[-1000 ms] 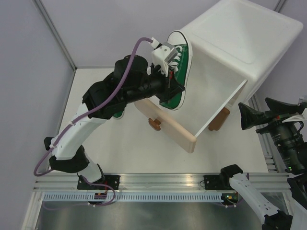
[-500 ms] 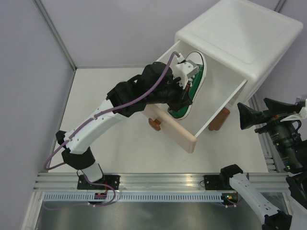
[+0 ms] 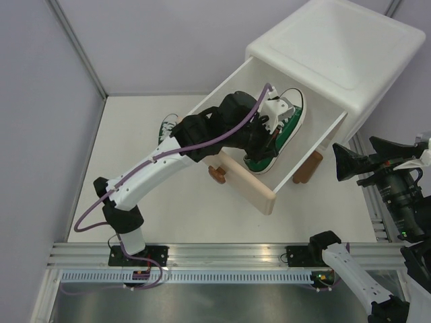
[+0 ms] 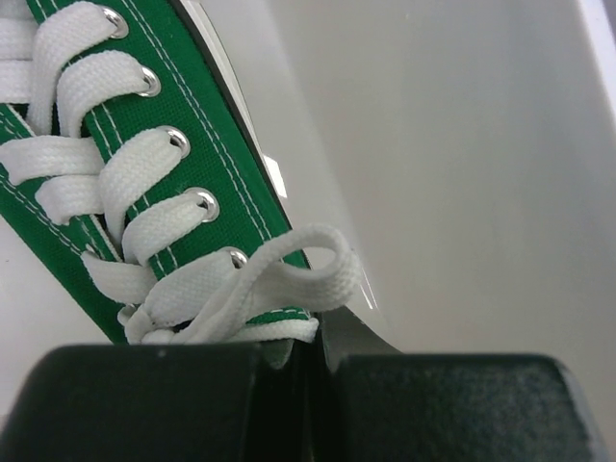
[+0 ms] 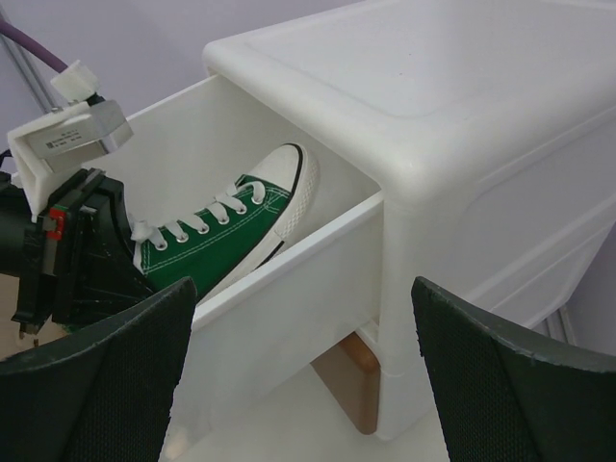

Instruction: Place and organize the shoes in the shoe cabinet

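Observation:
The white shoe cabinet (image 3: 337,47) stands at the back right with its upper drawer (image 3: 246,183) pulled out toward me. My left gripper (image 3: 268,131) reaches into that drawer, shut on the collar of a green sneaker (image 3: 281,128). The shoe is tilted with its white toe pointing to the cabinet's back. Up close, the fingers (image 4: 144,404) pinch the green canvas edge beside the white laces (image 4: 164,192). From the right wrist, the same sneaker (image 5: 217,241) lies inside the drawer. A second green shoe (image 3: 168,128) lies on the table behind the left arm. My right gripper (image 5: 298,375) hangs open beside the cabinet.
A brown bear-shaped knob (image 3: 217,173) sticks out of the beige drawer front. A brown cabinet foot (image 3: 308,167) shows under the drawer's right end. Purple walls close in the left and back, and a metal rail (image 3: 215,256) runs along the near edge.
My left arm has carried the green sneaker to the right and down, from beside the cabinet's left corner into the open drawer. The second green shoe on the table has come into view.

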Controlling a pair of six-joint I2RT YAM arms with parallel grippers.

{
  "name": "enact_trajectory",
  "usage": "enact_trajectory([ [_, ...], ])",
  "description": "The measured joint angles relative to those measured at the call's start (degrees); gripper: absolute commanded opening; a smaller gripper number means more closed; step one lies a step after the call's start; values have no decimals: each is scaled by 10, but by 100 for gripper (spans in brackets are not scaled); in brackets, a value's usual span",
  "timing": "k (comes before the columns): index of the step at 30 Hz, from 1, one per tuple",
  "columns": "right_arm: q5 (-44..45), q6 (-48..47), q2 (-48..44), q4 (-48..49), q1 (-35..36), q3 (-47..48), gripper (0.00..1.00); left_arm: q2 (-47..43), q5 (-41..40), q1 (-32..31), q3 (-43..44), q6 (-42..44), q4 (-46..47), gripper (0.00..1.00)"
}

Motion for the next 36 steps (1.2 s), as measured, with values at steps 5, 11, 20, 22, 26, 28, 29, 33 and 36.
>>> enact_trajectory([
  [5,0,0,0,3,0,-2,96,18,7,-2,0,0,0,2],
  [11,4,-4,3,11,1,-3,96,19,11,-4,-3,1,0,2],
  [20,5,-7,28,59,1,-3,96,25,11,-6,-16,3,-12,2],
  [22,5,-9,37,67,1,-3,96,27,12,-7,-16,7,-16,2],
  [26,5,-12,50,73,1,-3,96,30,16,-7,-16,18,-25,2],
  [28,5,-15,56,74,1,0,96,32,18,-7,-16,22,-29,2],
  [29,7,-16,59,76,1,2,96,33,20,-7,-16,26,-30,3],
  [33,10,-19,66,80,1,10,96,36,24,-8,-16,38,-31,4],
  [36,13,-20,66,85,1,11,96,36,28,-8,-16,44,-33,8],
])
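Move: The left hand already holds the green shoe inside the open upper drawer, toe towards the cabinet. Its spot on the drawer floor lies about 3 cm ahead, 3 cm to the right and 8 cm below. The bear knob is roughly 14 cm left, 7 cm back and 8 cm below; the drawer's right wall stands some 10 cm right and 2 cm back, about 4 cm lower. From the empty right hand, that spot is about 9 cm ahead, 11 cm left and 19 cm below. The left hand lowers the pinched green shoe about 5 cm towards the drawer floor, easing slightly right early on and a little back later while the fingers tip nearly 10 degrees farther down; the grip begins to slacken only at the very end, the fingers barely parting. Meanwhile the open, empty right hand goes about 4 cm forward towards the cabinet and rises some 2 to 3 cm. ##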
